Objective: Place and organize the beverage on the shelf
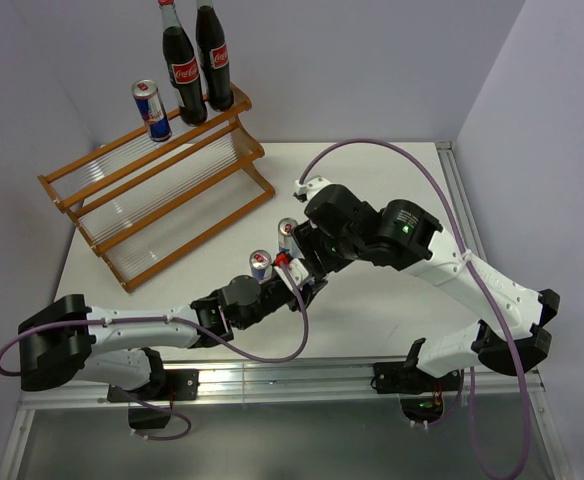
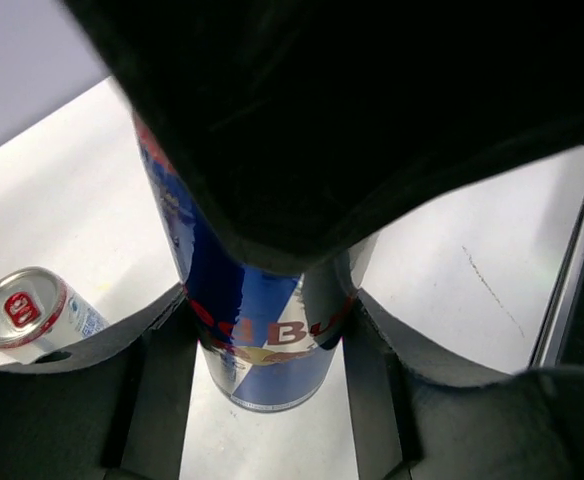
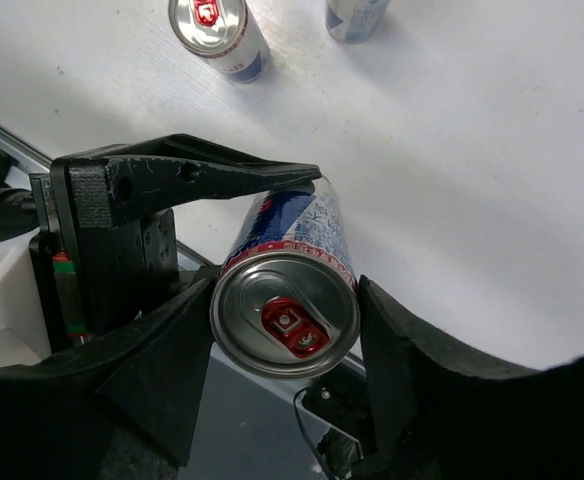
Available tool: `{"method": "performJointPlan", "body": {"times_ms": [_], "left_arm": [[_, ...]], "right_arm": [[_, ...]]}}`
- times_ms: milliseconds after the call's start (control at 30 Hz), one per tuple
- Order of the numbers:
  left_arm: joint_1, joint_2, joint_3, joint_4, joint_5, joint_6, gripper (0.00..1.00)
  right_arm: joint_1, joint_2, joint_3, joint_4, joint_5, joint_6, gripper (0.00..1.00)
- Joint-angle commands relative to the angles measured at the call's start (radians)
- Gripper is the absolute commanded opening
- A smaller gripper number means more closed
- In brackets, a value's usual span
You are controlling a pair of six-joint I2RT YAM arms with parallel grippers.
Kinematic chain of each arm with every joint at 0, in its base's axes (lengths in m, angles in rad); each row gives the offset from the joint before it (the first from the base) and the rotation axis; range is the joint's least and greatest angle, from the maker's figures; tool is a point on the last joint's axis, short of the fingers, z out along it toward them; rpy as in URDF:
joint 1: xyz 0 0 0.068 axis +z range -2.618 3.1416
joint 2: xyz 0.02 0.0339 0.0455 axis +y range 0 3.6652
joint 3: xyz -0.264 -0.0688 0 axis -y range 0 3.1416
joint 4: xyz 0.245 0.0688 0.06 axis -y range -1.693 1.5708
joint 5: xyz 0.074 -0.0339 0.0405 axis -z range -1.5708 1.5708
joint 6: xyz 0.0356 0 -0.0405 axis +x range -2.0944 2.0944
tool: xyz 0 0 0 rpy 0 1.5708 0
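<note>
A blue-and-silver can (image 3: pixel 290 262) hangs tilted above the table, and both my grippers grip it. My right gripper (image 3: pixel 285 322) is closed around its top rim. My left gripper (image 2: pixel 269 305) is shut on its body (image 2: pixel 264 345); one left finger (image 3: pixel 187 180) lies along the can's side. In the top view the held can is hidden under the two grippers (image 1: pixel 290 278). Two more cans (image 1: pixel 260 265) (image 1: pixel 287 233) stand on the table just beyond. The shelf (image 1: pixel 157 205) at the back left carries two cola bottles (image 1: pixel 185 70) (image 1: pixel 213 60) and one can (image 1: pixel 152 110) on its top tier.
The shelf's lower two tiers (image 1: pixel 187 225) hold nothing. One standing can (image 2: pixel 27 310) shows low on the left in the left wrist view. A metal rail (image 1: pixel 302 375) runs along the table's near edge, and walls close the back and right sides.
</note>
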Motion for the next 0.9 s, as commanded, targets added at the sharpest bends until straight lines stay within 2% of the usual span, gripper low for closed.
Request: {"method": "performJointPlan", "body": {"times_ms": [0, 67, 100, 267, 400, 533, 733, 867], "left_arm": [[0.003, -0.044, 0.001, 0.050, -0.101, -0.018, 0.00], [0.003, -0.063, -0.013, 0.060, -0.117, -0.018, 0.00], [0.005, -0.073, -0.019, 0.077, -0.134, -0.017, 0.00], [0.016, -0.122, -0.038, 0.084, -0.167, -0.017, 0.00], [0.100, -0.166, -0.024, 0.019, -0.158, -0.084, 0.00], [0.177, -0.234, -0.009, -0.044, -0.175, -0.115, 0.00], [0.292, -0.292, 0.114, -0.246, -0.311, -0.161, 0.00], [0.370, -0.283, 0.236, -0.381, -0.319, -0.178, 0.00]], "right_arm": [[0.020, -0.032, 0.032, 0.112, -0.044, -0.007, 0.71], [0.021, -0.038, 0.029, 0.126, -0.036, -0.007, 0.86], [0.020, -0.041, 0.031, 0.130, -0.020, -0.009, 0.89], [0.017, -0.066, 0.032, 0.136, 0.002, -0.003, 0.91], [0.014, -0.136, 0.025, 0.164, 0.014, 0.005, 0.91], [0.009, -0.247, -0.046, 0.299, -0.035, -0.018, 0.91], [0.000, -0.405, -0.199, 0.437, 0.030, -0.021, 0.99], [-0.008, -0.442, -0.267, 0.471, 0.042, -0.036, 1.00]]}}
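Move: The left hand already grips the lower half of the Red Bull can and will take it to the wooden shelf, whose middle lies about 34 cm to its left, 24 cm ahead and slightly below. Of the two cans on the table, the near can stands some 11 cm left, 8 cm ahead, and the far can 4 cm left, 15 cm ahead, both about 15 cm below. The right hand still holds the same Red Bull can near its top, the can's middle some 4 cm below it. The right fingers open wide and let go of the top of the Red Bull can, then that hand lifts away about 10 cm with a small drift right at the end, tilting some 35 degrees so its fingers swing up towards forward-left. The left hand keeps its pinch on the can and carries it towards the shelf, easing left at first, then speeding up left and forward while climbing, about 19 cm in all, and turning some 35 degrees counter-clockwise. ##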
